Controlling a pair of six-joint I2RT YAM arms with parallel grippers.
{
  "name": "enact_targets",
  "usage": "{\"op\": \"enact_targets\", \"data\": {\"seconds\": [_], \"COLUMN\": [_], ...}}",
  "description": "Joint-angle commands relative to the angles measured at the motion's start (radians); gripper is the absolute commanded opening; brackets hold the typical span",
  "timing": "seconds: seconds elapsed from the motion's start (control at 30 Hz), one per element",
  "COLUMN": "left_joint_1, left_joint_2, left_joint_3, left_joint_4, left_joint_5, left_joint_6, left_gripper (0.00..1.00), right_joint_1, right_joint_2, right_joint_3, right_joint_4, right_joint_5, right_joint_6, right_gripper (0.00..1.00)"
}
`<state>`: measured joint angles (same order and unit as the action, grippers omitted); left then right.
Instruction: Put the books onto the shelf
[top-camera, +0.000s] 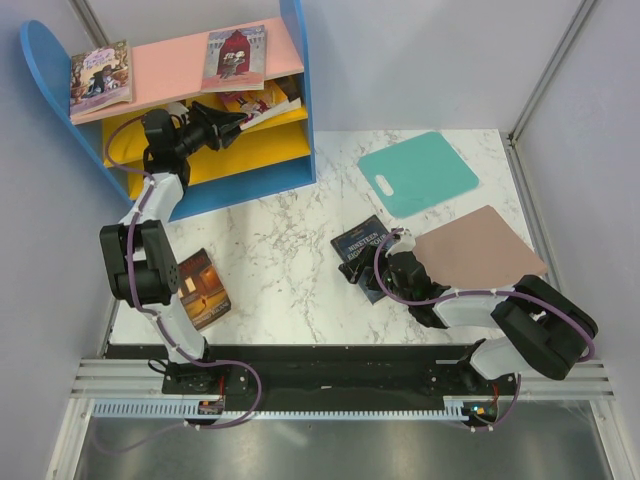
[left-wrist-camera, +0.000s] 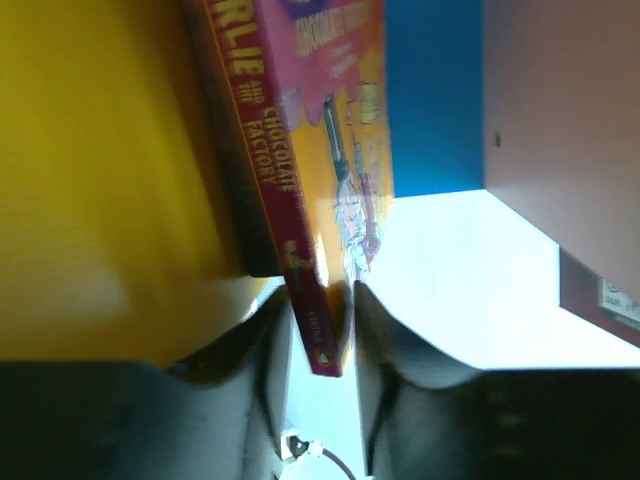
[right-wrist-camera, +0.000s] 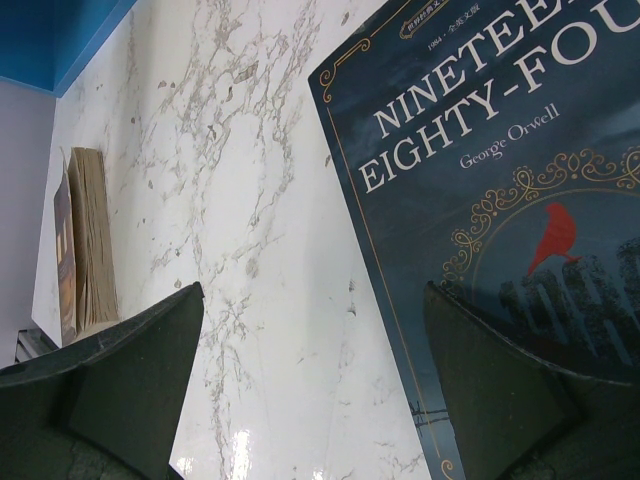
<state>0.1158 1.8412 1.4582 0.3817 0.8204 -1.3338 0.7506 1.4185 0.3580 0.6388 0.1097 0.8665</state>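
Note:
The shelf (top-camera: 290, 150) stands at the back left, with blue sides, a pink top board and yellow lower boards. Two books (top-camera: 100, 78) (top-camera: 235, 57) lie on the pink board. My left gripper (top-camera: 232, 122) reaches into the upper yellow tier. The Roald Dahl book (left-wrist-camera: 300, 150) has its corner between the fingers, with a pale gap on the left side. A dark book (top-camera: 290, 92) lies under it. My right gripper (right-wrist-camera: 312, 300) stands wide open at the left edge of the navy "Nineteen Eighty-Four" book (right-wrist-camera: 500, 180). One finger hangs over its cover, the other over bare marble. A brown-orange book (top-camera: 203, 290) lies front left.
A teal mat (top-camera: 418, 172) with a handle hole lies at the back right. A pinkish-brown mat (top-camera: 478, 250) lies just right of the navy book. The left arm's base column stands beside the brown-orange book. White curtain walls close in the table.

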Motion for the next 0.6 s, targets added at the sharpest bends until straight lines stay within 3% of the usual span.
{"op": "enact_targets", "data": {"seconds": [0.0,0.13,0.23,0.57], "left_joint_1": [0.007,0.005,0.007,0.005], "left_joint_2": [-0.046,-0.043,-0.049,-0.036], "left_joint_3": [-0.025,-0.018,-0.018,0.057], "left_joint_4": [-0.056,-0.073,-0.075,-0.075], "left_joint_5": [0.013,0.025,0.045,0.134], "left_joint_6": [0.065,0.065,0.065,0.068], "left_gripper": [0.34,0.12,0.02,0.02], "right_joint_1": [0.006,0.004,0.004,0.004], "right_joint_2": [-0.001,-0.001,0.0,0.008], "right_joint_3": [-0.005,-0.007,-0.005,-0.002], "right_joint_4": [-0.082,-0.083,-0.082,-0.08], "right_joint_5": [-0.007,-0.007,-0.007,-0.008], "right_joint_6": [-0.012,-0.012,-0.012,-0.012], "right_gripper": [0.98,0.98,0.98,0.98]}}
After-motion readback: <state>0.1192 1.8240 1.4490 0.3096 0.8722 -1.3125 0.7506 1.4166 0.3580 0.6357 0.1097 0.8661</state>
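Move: The left hand is at the front of the shelf, its half-open fingers around the near end of the Charlie and the Chocolate Factory spine. That book's middle lies about 9 cm ahead and 2 cm right, roughly level with the hand. Beneath it is the dark book, about 10 cm ahead, 6 cm right and 3 cm lower. The red-cover book is on the pink top, about 7 cm ahead, 1 cm left and 9 cm up. From the right hand, Charlie is some 34 cm ahead, 24 cm left and 26 cm up. Sinking barely 1 cm at first, the left hand quickly shuts its fingers from about half open and pinches the near end of the Charlie book's spine. Keeping that hold, it eases about 1 cm back, away from the shelf's depth, with the fingers tipping down only a few degrees. ##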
